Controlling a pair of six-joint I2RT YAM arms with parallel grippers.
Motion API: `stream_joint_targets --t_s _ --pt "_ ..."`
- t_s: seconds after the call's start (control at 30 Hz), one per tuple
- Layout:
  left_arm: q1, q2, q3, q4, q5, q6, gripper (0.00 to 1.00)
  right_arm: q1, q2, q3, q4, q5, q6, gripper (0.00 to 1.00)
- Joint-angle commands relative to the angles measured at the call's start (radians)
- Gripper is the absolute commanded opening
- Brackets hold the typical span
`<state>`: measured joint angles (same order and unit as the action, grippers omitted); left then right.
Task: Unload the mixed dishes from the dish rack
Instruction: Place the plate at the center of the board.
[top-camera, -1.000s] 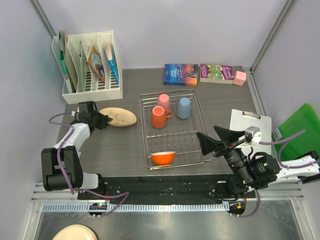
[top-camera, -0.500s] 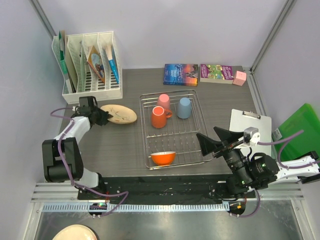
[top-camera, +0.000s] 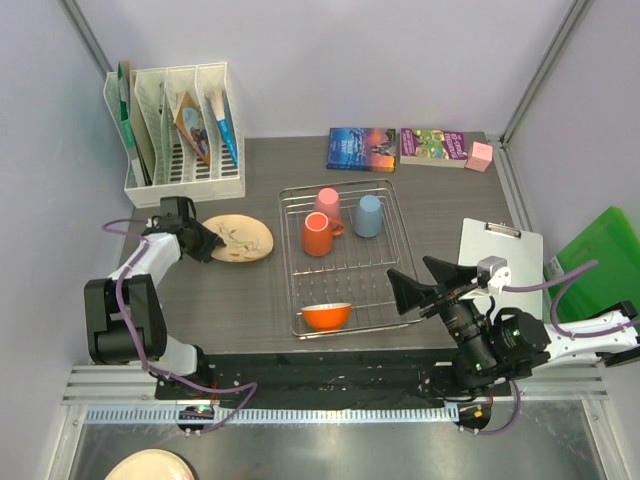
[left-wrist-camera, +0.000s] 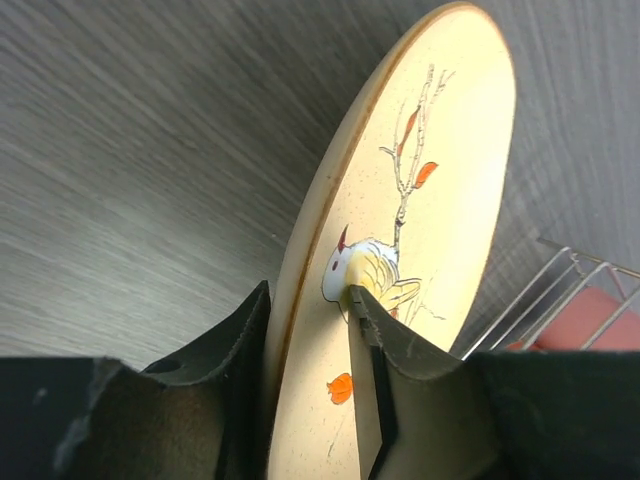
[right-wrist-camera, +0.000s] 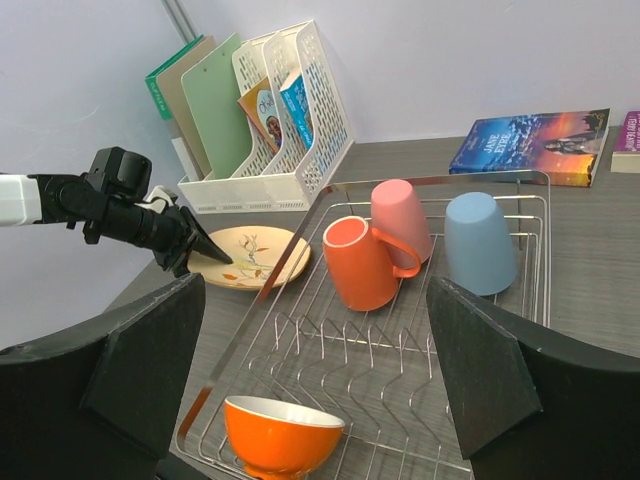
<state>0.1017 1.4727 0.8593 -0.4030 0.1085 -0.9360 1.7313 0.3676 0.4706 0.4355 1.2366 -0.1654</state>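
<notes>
The cream floral plate (top-camera: 240, 238) (left-wrist-camera: 430, 200) (right-wrist-camera: 255, 255) is tilted, one side off the table, left of the dish rack (top-camera: 340, 187) (right-wrist-camera: 450, 178). My left gripper (top-camera: 207, 243) (left-wrist-camera: 308, 290) straddles the plate's left rim, jaws slightly parted; one fingertip touches the painted bird. Inside the rack are an upright orange mug (top-camera: 317, 236) (right-wrist-camera: 360, 262), an upturned pink cup (top-camera: 327, 202) (right-wrist-camera: 400, 215), an upturned light blue cup (top-camera: 369, 215) (right-wrist-camera: 480, 242) and an orange bowl (top-camera: 326, 316) (right-wrist-camera: 283, 435) at the near edge. My right gripper (top-camera: 425, 280) (right-wrist-camera: 315, 280) hangs wide open near the rack's front right corner, holding nothing.
A white file organiser (top-camera: 185, 135) stands at the back left, close behind the plate. Two books (top-camera: 361, 149) (top-camera: 434, 146) and a pink block (top-camera: 479, 156) lie along the back edge. A clipboard (top-camera: 500, 250) and a green board (top-camera: 600, 260) sit to the right.
The left jaws have loosened on the plate's rim, and the plate is now lower but still tilted. The right gripper has edged slightly left towards the rack.
</notes>
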Motion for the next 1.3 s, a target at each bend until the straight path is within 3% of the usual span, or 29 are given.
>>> stream_joint_targets --t_s 0.0,0.17,0.3,0.53,0.6,0.63,0.67,0.7,0.83,1.0,1.1,1.27 --pt "0.007 0.015 -0.029 -0.155 -0.035 0.057 0.37 0.001 0.014 0.01 0.0 0.02 0.04 0.96" --pt "0.007 0.048 -0.016 -0.211 -0.003 0.077 0.43 0.001 0.013 0.016 -0.047 0.03 0.073 0.96" --pt "0.007 0.018 -0.034 -0.221 0.003 0.081 0.55 0.002 -0.001 0.008 -0.076 0.04 0.102 0.96" --pt "0.007 -0.081 -0.04 -0.275 0.02 0.095 0.64 0.002 -0.019 0.0 -0.112 0.052 0.138 0.96" --pt "0.007 -0.118 -0.011 -0.318 0.022 0.1 0.76 0.002 -0.013 0.003 -0.113 0.058 0.138 0.97" --pt "0.009 -0.161 0.018 -0.333 0.022 0.103 0.77 0.002 -0.009 0.005 -0.115 0.064 0.136 0.97" --pt "0.007 -0.184 0.035 -0.348 0.022 0.103 0.96 0.001 0.005 0.016 -0.113 0.075 0.133 0.97" --pt "0.007 -0.208 0.05 -0.377 0.022 0.101 0.99 0.002 0.014 0.022 -0.115 0.09 0.129 0.97" --pt "-0.049 -0.304 0.168 -0.424 0.019 0.089 1.0 -0.012 0.096 0.117 -0.185 0.214 0.139 1.0" --pt "-0.264 -0.327 0.282 -0.402 -0.024 0.1 1.0 -0.07 0.201 0.252 -0.205 0.199 0.084 1.0" --pt "-0.391 -0.313 0.346 -0.364 -0.081 0.137 1.0 -0.151 0.295 0.348 -0.28 0.121 0.11 1.0" --pt "-0.461 -0.288 0.383 -0.304 -0.095 0.158 1.0 -0.254 0.511 0.549 -0.429 -0.003 0.135 1.0"
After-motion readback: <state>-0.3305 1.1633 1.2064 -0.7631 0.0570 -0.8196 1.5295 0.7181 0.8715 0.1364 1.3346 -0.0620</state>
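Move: The left hand still holds the plate by its left rim; its spot on the board lies about 6 cm to the right, 2 cm back and 5 cm below. The orange mug stands some 27 cm right and 2 cm ahead, about level; the white file holder is some 20 cm ahead and 8 cm left, its middle 5 cm higher. From the empty right hand, that spot is roughly 44 cm left, 18 cm ahead and 31 cm below. Left hand lowers the plate, drawing back 7 cm, releases, climbs 20 cm rightward; right hand rises too. ##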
